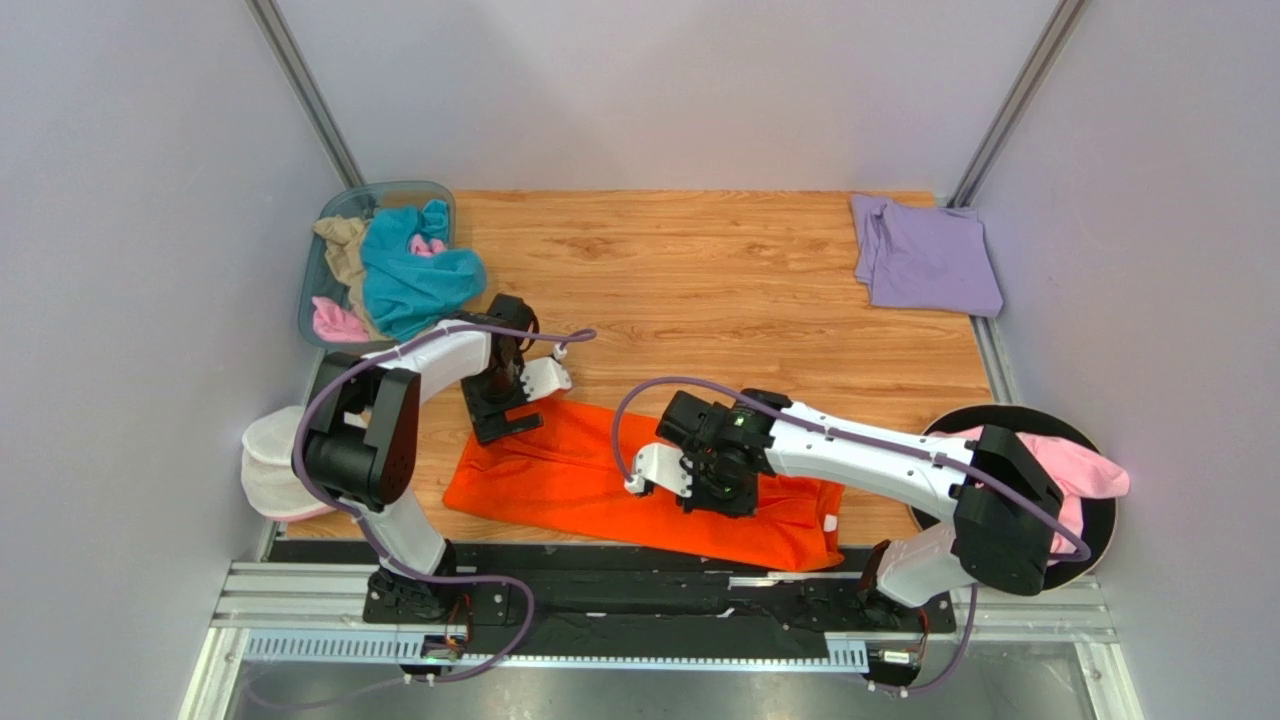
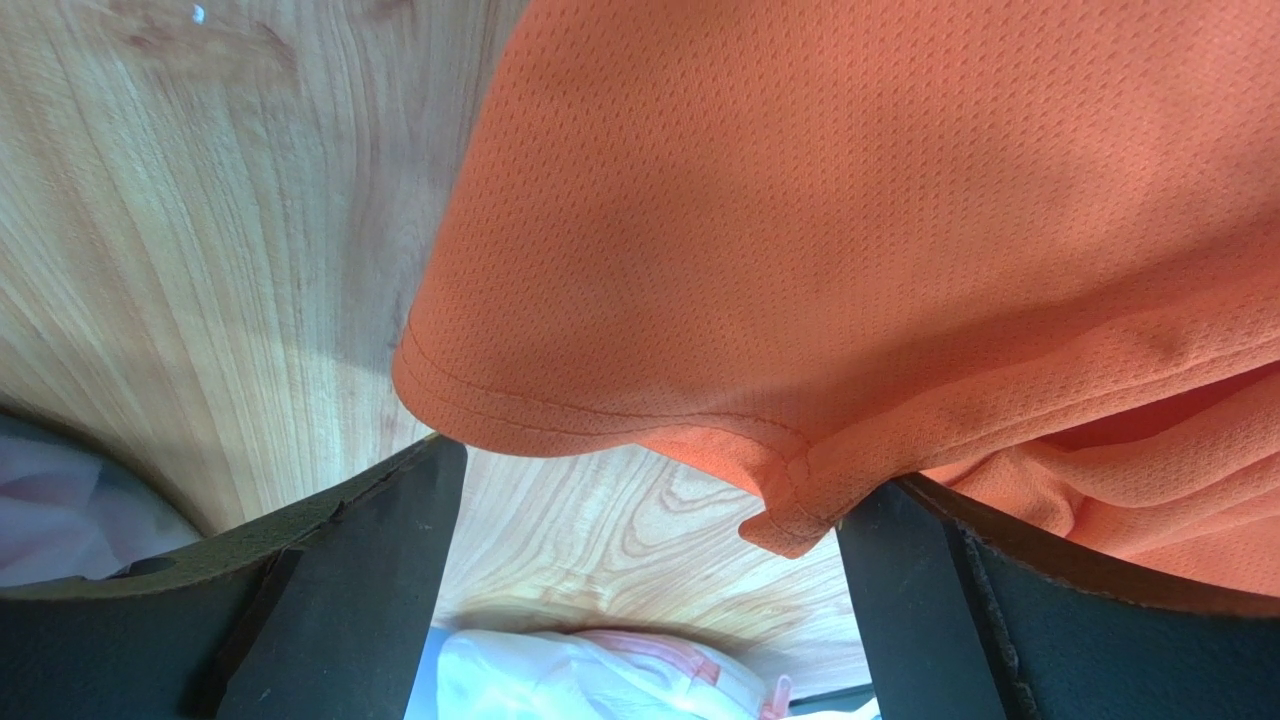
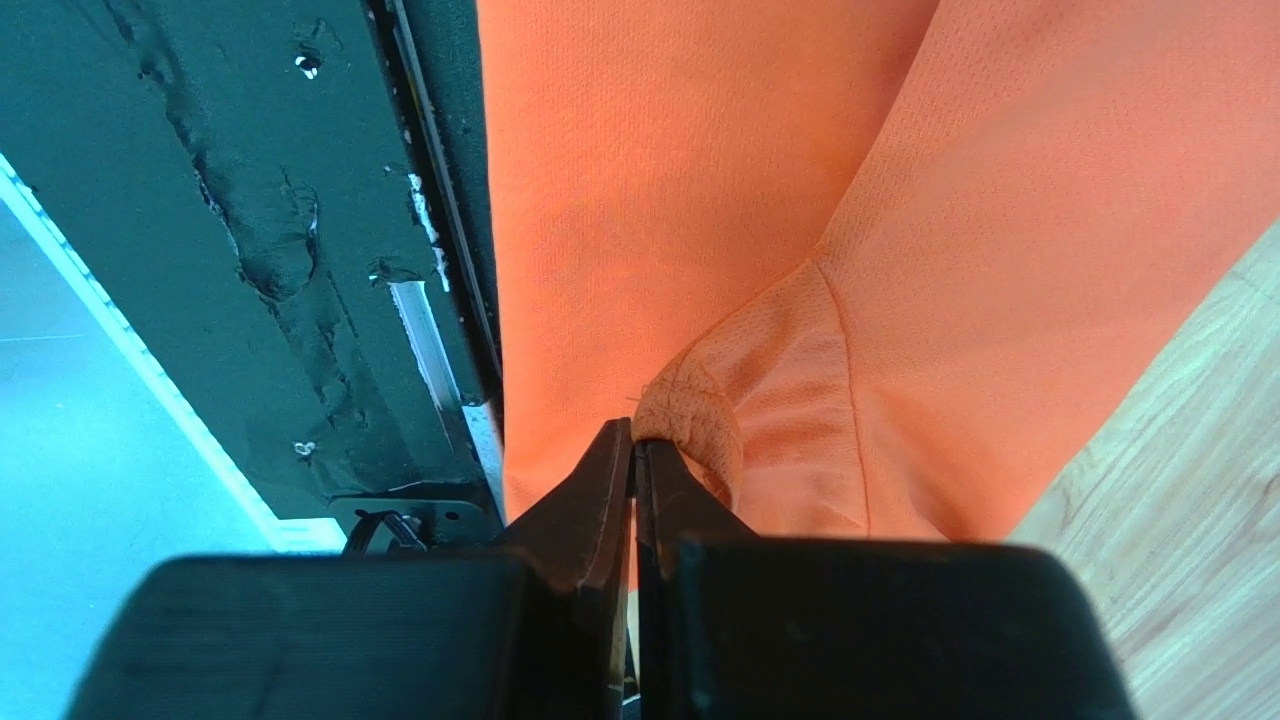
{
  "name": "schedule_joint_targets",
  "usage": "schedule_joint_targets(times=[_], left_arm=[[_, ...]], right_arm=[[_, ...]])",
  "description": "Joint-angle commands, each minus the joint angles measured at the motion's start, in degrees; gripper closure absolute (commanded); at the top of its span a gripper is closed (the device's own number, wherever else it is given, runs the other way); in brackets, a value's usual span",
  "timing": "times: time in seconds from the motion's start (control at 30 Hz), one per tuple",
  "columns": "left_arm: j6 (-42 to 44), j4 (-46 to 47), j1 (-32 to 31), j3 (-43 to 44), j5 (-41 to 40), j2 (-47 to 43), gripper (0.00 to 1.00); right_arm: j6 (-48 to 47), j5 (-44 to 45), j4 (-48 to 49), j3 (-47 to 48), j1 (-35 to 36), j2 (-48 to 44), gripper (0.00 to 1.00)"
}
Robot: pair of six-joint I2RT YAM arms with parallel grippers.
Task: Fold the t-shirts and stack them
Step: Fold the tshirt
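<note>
A bright orange t-shirt (image 1: 579, 483) lies spread near the table's front edge. My left gripper (image 1: 504, 419) is at its far left corner, open. In the left wrist view the hemmed corner of the orange shirt (image 2: 842, 225) lies just beyond my left gripper (image 2: 646, 563), partly over the right finger (image 2: 939, 600), with bare wood between the jaws. My right gripper (image 1: 706, 483) is low over the shirt's middle. It is shut (image 3: 634, 450) on a small bunched fold of the orange cloth (image 3: 932, 225). A pale lavender t-shirt (image 1: 924, 255) lies folded at the far right corner.
A clear bin (image 1: 319, 255) at the far left holds teal (image 1: 413, 270), tan (image 1: 343, 248) and pink (image 1: 334, 320) shirts. A white mesh pouch (image 1: 275, 458) sits off the left edge. A pink cloth (image 1: 1070, 462) lies in a black round bin (image 1: 1104, 518) at right. The black base rail (image 3: 256, 225) runs along the front.
</note>
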Motion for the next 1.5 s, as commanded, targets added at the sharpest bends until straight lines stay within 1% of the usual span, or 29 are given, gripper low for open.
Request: schedule_joint_targets(times=[0.0,0.03,0.07,0.1,0.13,0.23,0.37,0.57,0.87,0.97,1.1,1.2,1.33,1.47], left_arm=[[0.3,0.6,0.0,0.9,-0.5,1.1,0.01],[0.3,0.5,0.0,0.8,-0.4,1.2,0.01],[0.3,0.6,0.0,0.8,-0.4,1.2,0.01],[0.3,0.6,0.0,0.8,-0.4,1.3,0.01],[0.4,0.5,0.0,0.7,-0.5,1.3,0.01],[0.4,0.8,0.1,0.6,-0.5,1.4,0.01],[0.4,1.1,0.0,0.6,-0.8,1.9,0.01],[0.4,1.5,0.0,0.2,-0.5,2.0,0.01],[0.4,2.1,0.0,-0.6,-0.9,1.8,0.01],[0.6,2.1,0.1,-0.6,-0.8,1.6,0.01],[0.6,2.1,0.0,-0.6,-0.7,1.5,0.01],[0.7,2.1,0.0,-0.7,-0.5,1.7,0.01],[0.7,2.4,0.0,-0.8,-1.0,1.8,0.01],[0.9,2.4,0.0,-0.8,-1.4,1.9,0.01]], right_arm=[[1.6,-0.3,-0.8,1.5,1.3,1.0,0.9],[1.7,-0.2,-0.9,1.5,1.5,1.6,0.85],[1.8,-0.1,-0.8,1.6,1.7,1.8,0.78],[1.8,0.2,-0.8,1.6,1.9,2.0,0.69],[1.9,0.2,-0.8,1.5,1.9,2.2,0.66],[2.1,0.6,-0.2,1.4,2.0,2.1,0.62],[2.2,3.0,0.3,0.6,2.1,1.3,0.6],[1.7,13.0,1.4,-0.3,1.9,-2.7,0.61],[1.0,16.7,0.7,0.8,0.8,-6.5,0.6],[-0.9,17.0,2.7,-0.9,-1.7,-6.9,0.61],[-3.8,16.3,6.1,-5.0,-7.6,-5.9,0.61],[-5.7,15.4,8.3,-6.7,-10.6,-4.7,0.62],[-5.8,14.1,9.3,-7.6,-11.6,-3.3,0.62],[-4.8,10.2,7.3,-6.7,-11.5,-3.4,0.62]])
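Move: The shirt's folded-in sleeve is pinched in the right fingers; the spot on the orange shirt where it is to lie is almost straight below, about 1 cm back and 5 cm down. The cloth toward the shirt's right end lies some 6 cm ahead and 10 cm to the right, the white tag about 17 cm right and 3 cm back, both roughly 6 cm lower. From the left hand, the sleeve spot lies about 36 cm right and 13 cm back. The sleeve is let go onto the shirt as the right fingers, shut on it, sink slightly and back about 1 cm and open part-way. The empty hand then lifts some 3 cm and swings forward and right, about 7 cm forward and 6 cm right, over the shirt's right part, fingers tipping about 15 degrees forward, and lowers toward the cloth there, fingers still apart. ##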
